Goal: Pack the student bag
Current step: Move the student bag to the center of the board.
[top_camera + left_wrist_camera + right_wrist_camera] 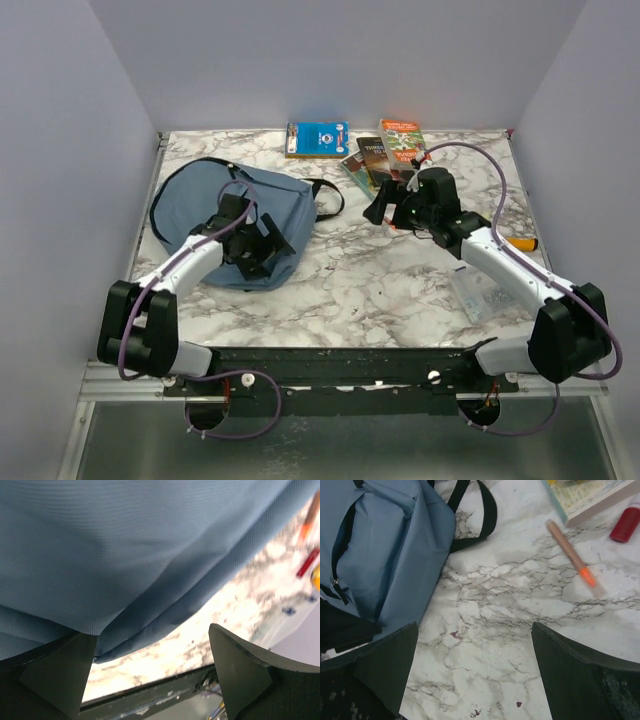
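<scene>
The student bag (pixel 235 215) is a dusty-blue fabric backpack with black straps, lying flat on the left of the marble table. My left gripper (pixel 256 250) hovers over the bag's near right part. In the left wrist view its jaws (pixel 150 675) are open and hold nothing, with the blue fabric (pixel 125 555) close above them, its edge by the left finger. My right gripper (pixel 384 208) is open and empty over bare marble right of the bag. In the right wrist view (pixel 475 675) the bag (pixel 385 555) and its black strap (pixel 487 515) lie to the left.
Several books lie at the back: a blue one (pixel 317 139), brown ones (pixel 368 160), an orange-green one (pixel 402 140). A pen with an orange tip (pixel 570 555) and a red item (pixel 625 525) lie near a book corner (pixel 590 500). A clear pouch (pixel 478 290) and an orange marker (pixel 520 243) lie at right.
</scene>
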`<control>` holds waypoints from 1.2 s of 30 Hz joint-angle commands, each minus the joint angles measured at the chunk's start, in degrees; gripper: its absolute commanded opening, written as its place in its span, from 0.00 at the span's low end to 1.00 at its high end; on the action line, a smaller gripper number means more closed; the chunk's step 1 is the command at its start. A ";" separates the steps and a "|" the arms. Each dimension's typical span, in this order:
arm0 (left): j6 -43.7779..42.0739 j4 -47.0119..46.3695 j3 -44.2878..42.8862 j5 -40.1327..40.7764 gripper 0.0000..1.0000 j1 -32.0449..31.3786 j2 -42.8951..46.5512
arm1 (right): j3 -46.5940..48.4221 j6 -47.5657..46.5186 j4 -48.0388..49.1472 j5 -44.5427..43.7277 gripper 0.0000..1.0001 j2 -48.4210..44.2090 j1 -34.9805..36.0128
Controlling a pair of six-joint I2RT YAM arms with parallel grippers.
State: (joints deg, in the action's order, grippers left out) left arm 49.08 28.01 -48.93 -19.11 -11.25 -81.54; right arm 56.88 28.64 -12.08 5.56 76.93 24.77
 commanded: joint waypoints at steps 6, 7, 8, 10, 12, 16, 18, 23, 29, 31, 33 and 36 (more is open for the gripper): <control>2.47 -6.42 5.52 -2.57 0.97 -12.13 19.07 | -6.35 7.47 10.62 11.47 1.00 4.78 0.30; 0.06 -5.86 4.46 -2.39 0.98 -12.06 20.87 | -6.89 7.99 11.40 11.96 1.00 4.96 0.41; -2.36 -4.93 2.85 -1.81 0.98 -12.00 22.18 | -7.40 8.53 11.54 12.34 1.00 5.21 0.59; -8.00 -0.33 -1.72 1.38 0.98 -11.56 23.10 | -8.26 9.41 13.46 12.94 1.00 5.87 0.86; -13.31 4.23 -6.36 4.84 0.98 -9.74 22.57 | -9.16 10.13 14.60 13.65 1.00 6.64 1.28; -18.84 13.28 -15.25 14.93 0.98 -1.55 17.16 | -11.10 12.07 16.41 14.39 1.00 8.08 2.75; -17.10 14.57 -16.68 15.84 0.98 5.30 14.58 | -12.17 13.33 17.35 14.60 1.00 8.36 3.62; -12.57 9.25 -17.49 7.97 0.98 18.40 7.74 | -14.37 16.61 21.53 14.79 1.00 8.27 6.14; -14.58 9.78 -26.86 8.46 0.98 23.28 -3.57 | -14.22 19.77 25.48 15.85 1.00 11.96 9.18; -15.41 10.35 -28.22 7.10 0.98 24.37 -6.83 | -13.16 20.07 25.91 15.20 0.99 13.83 10.77; -16.20 10.27 -27.68 3.93 0.98 24.42 -9.31 | -11.70 20.18 25.97 13.58 0.99 15.93 12.61; -14.29 7.19 -22.15 -2.57 0.98 24.06 -10.44 | -9.15 20.23 25.38 9.57 0.98 19.23 15.65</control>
State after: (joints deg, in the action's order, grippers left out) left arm 34.48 36.47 -75.81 -12.58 12.91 -90.08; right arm 44.07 47.99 11.62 19.38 92.60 37.21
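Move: The left hand sits low against the near right part of the student bag. The bag's middle is some 6 cm ahead and 8 cm left of it, the far left corner about 14 cm ahead and 23 cm left, and the black strap about 12 cm ahead and 12 cm right. For the right hand the bag's middle is roughly level and 31 cm left, 12 cm lower; the orange pen lies about 3 cm ahead and 3 cm right. Still against the bag, the open left hand pushes it about 5 cm to the right and 5 cm back, then comes free, rises high and arcs forward-left over the bag to above its far left part, sinking again at the end. Meanwhile the open right hand goes left, down and back, some 11 cm left and as much down, close to the bag's right side, tipping farther down. ##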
